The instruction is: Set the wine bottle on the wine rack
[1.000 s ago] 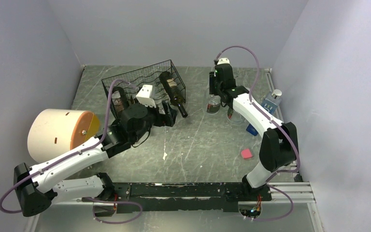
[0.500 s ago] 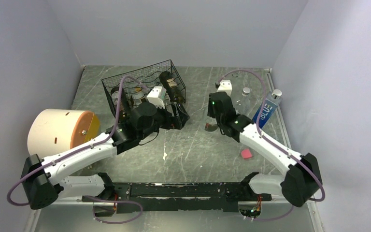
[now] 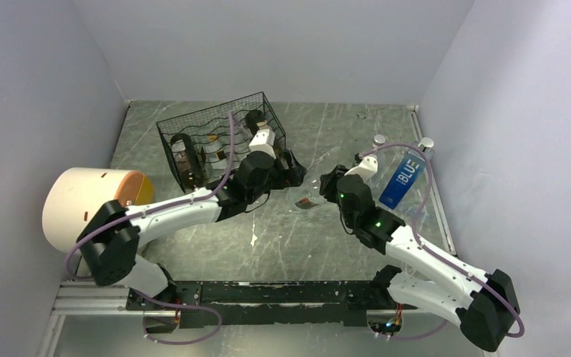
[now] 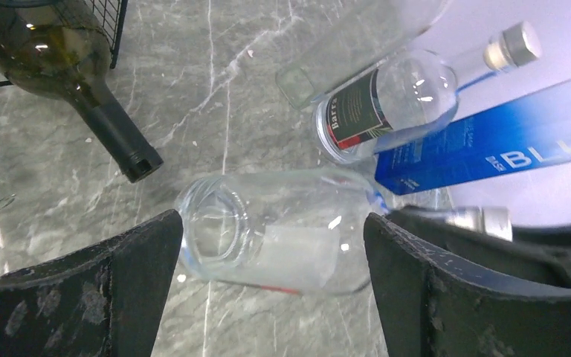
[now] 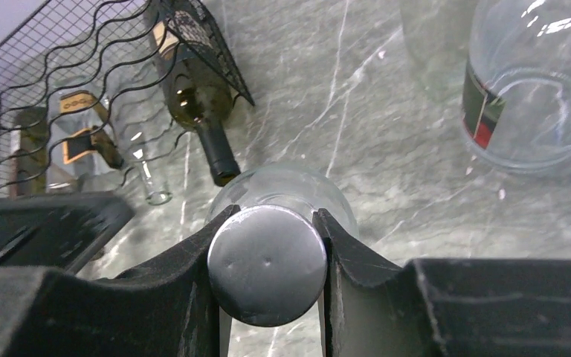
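A clear glass wine bottle (image 3: 306, 199) lies on its side low over the table, between the two arms. My right gripper (image 5: 268, 253) is shut on its silver-capped neck, and the glass body (image 5: 282, 186) reaches away from the cap. My left gripper (image 4: 273, 249) is open, its fingertips just short of the bottle's base, not touching it. The black wire wine rack (image 3: 215, 130) stands at the back left with a dark green bottle (image 3: 264, 137) and other bottles in it. The rack (image 5: 82, 89) also shows in the right wrist view.
A blue box (image 3: 403, 178) leans at the right wall with capped clear bottles beside it. Another clear bottle with a red and black label (image 4: 386, 104) stands near it. A large white cylinder (image 3: 89, 204) sits at the left. The dark bottle's neck (image 4: 119, 141) sticks out of the rack.
My right arm moved toward the front, turning as it carried the clear bottle. My left arm moved right from the rack to the bottle's base.
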Available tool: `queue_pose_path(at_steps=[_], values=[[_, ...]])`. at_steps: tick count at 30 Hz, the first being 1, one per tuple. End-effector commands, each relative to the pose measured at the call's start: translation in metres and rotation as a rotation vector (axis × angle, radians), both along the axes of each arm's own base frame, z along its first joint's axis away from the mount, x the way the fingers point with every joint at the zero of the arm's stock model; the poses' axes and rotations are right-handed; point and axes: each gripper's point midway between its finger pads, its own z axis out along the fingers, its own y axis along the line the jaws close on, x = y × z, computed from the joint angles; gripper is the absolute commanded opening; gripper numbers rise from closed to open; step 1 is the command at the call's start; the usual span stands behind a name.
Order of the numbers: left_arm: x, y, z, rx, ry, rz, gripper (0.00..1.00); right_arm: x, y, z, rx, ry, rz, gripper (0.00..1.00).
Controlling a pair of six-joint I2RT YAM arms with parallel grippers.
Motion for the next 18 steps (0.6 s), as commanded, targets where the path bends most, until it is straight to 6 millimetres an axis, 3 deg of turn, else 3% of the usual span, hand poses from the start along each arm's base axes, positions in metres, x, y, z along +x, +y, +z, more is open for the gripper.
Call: queue_pose_path(at_steps=[1,5,9,18], values=[[0.022,-0.018,0.017,-0.102,-0.012,0.048,0.95,-0.036,-0.001,-0.064,-0.012,0.229,0.036,0.0],[0.027,-0.016,-0.008,-0.078,0.054,0.058,0.95,-0.048,0.004,-0.06,0.026,0.245,0.097,0.0],[0.033,-0.004,-0.033,-0.05,0.134,0.082,0.94,-0.068,0.015,-0.076,0.074,0.293,0.201,0.0],[0.028,0.031,-0.042,0.011,0.106,0.098,0.95,-0.105,0.023,-0.086,0.063,0.368,0.395,0.0]])
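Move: The glass bottle hangs slanting by its neck from the right hand, its body's middle about 9 cm below that hand, 4 cm ahead and 3 cm to its left. From the open left hand, that middle is roughly 10 cm down, 2 cm ahead and 3 cm to the right. The wine rack is about 20 cm left of the left hand and 12 cm ahead, and the dark wine bottle in it about 9 cm left and 12 cm ahead, both some 13 cm lower. The glass bottle, still pinched by its neck in the right fingers, is drawn back about 7 cm while the right hand sinks some 4 cm, drifts slightly left and turns about 15 degrees counter-clockwise, tipping down. The left hand, fingers staying wide, sinks about 5 cm towards the bottle's body, easing forward 3 cm and finally left; whether it touches the glass can't be made out. ##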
